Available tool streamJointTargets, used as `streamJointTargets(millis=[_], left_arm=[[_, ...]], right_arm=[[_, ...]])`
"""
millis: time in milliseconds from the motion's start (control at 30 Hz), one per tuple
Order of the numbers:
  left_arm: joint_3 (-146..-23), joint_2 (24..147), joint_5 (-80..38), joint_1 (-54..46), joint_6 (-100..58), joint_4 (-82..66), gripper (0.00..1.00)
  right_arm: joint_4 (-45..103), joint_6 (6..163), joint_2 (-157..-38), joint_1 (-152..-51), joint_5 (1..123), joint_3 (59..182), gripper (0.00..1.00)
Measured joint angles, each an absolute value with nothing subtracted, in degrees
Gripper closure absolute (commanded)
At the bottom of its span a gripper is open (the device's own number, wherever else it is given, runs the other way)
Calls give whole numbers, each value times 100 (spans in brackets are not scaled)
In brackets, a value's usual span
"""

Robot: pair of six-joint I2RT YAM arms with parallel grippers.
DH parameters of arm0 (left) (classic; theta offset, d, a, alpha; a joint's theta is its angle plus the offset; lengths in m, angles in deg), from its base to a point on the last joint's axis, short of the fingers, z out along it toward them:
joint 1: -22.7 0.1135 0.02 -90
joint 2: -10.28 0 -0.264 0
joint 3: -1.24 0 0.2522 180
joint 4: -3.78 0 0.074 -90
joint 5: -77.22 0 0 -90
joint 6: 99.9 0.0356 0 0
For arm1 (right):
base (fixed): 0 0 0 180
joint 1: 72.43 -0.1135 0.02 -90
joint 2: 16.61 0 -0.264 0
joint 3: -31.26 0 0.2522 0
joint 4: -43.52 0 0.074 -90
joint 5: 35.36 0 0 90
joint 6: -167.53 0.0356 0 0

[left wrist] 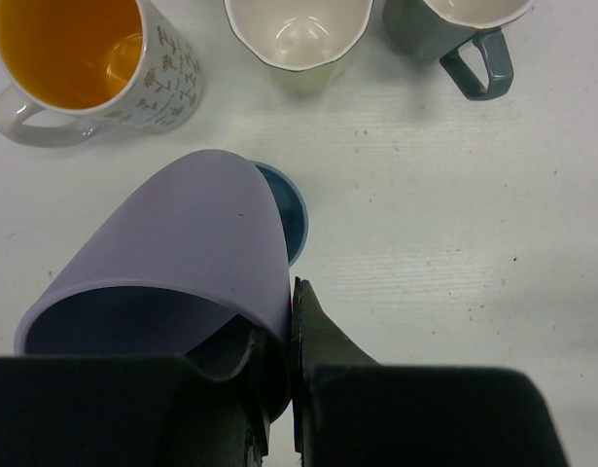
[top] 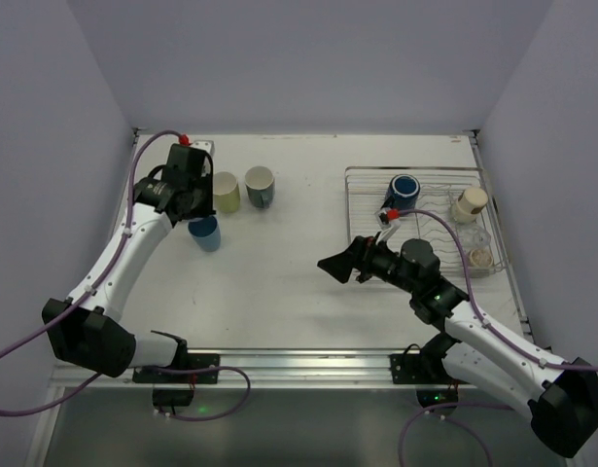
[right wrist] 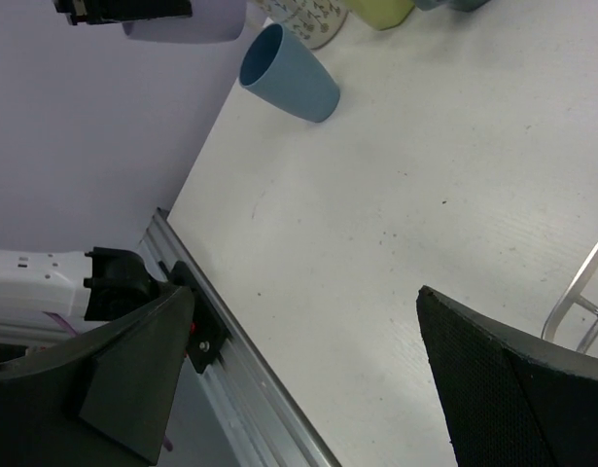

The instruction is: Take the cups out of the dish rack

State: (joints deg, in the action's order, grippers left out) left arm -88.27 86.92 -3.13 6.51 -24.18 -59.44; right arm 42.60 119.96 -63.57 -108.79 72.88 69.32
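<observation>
My left gripper (left wrist: 293,306) is shut on the wall of a lavender cup (left wrist: 182,253), which hangs tilted just above a light blue cup (left wrist: 297,209). In the top view the left gripper (top: 194,202) is at the far left, over the light blue cup (top: 205,233). An orange-inside white mug (left wrist: 85,63), a pale yellow-green cup (top: 225,192) and a grey mug (top: 259,185) stand beside it. The dish rack (top: 362,180) at the right holds a navy cup (top: 404,188), a cream cup (top: 469,202) and a shiny cup (top: 479,255). My right gripper (top: 339,265) is open and empty, left of the rack.
Walls close the table at the back and on both sides. A metal rail (right wrist: 250,379) runs along the near edge, below the right gripper (right wrist: 308,360). A corner of the rack's wire (right wrist: 582,290) shows at the right of that view.
</observation>
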Motion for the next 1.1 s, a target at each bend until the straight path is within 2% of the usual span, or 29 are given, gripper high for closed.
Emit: streamJointTargets(millis=[767, 933, 967, 1100], left_arm=[[-8396, 8804, -621, 655, -2396, -6131, 98], [-8388, 8961, -624, 655, -2398, -6068, 87], [-8388, 8981, -619, 655, -2400, -6057, 79], [-8388, 9005, -567, 655, -2418, -6027, 66]], right_arm=[[4096, 11863, -6357, -10879, 7102, 6932, 1], [4113, 11863, -6357, -10879, 7102, 6929, 1], [4115, 11863, -6357, -10879, 7102, 6929, 1], [4115, 11863, -6355, -10879, 7100, 6929, 1]])
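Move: The blue cup, into which the held lavender cup is to go, has its middle about 3 cm left of the left hand, 1 cm ahead and some 13 cm below. From that hand, the flowered mug stands about 10 cm ahead and 10 cm left, the yellow-green cup 12 cm ahead and 1 cm right, and the grey-green mug 13 cm ahead and 11 cm right, all roughly 14 cm lower. From the right hand, the blue cup is about 33 cm left, 13 cm ahead and 12 cm down. Still pinching the tilted lavender cup at its rim, the left hand sinks about 4.5 cm, easing back some 2 cm in the first part, and tips its fingers about 10 degrees more steeply downward, so that the cup goes base first into the mouth of the upright blue cup. Once the descent has nearly run out, the fingers open partway, to roughly a quarter of their range, and let go of the lavender rim, staying close beside it. ##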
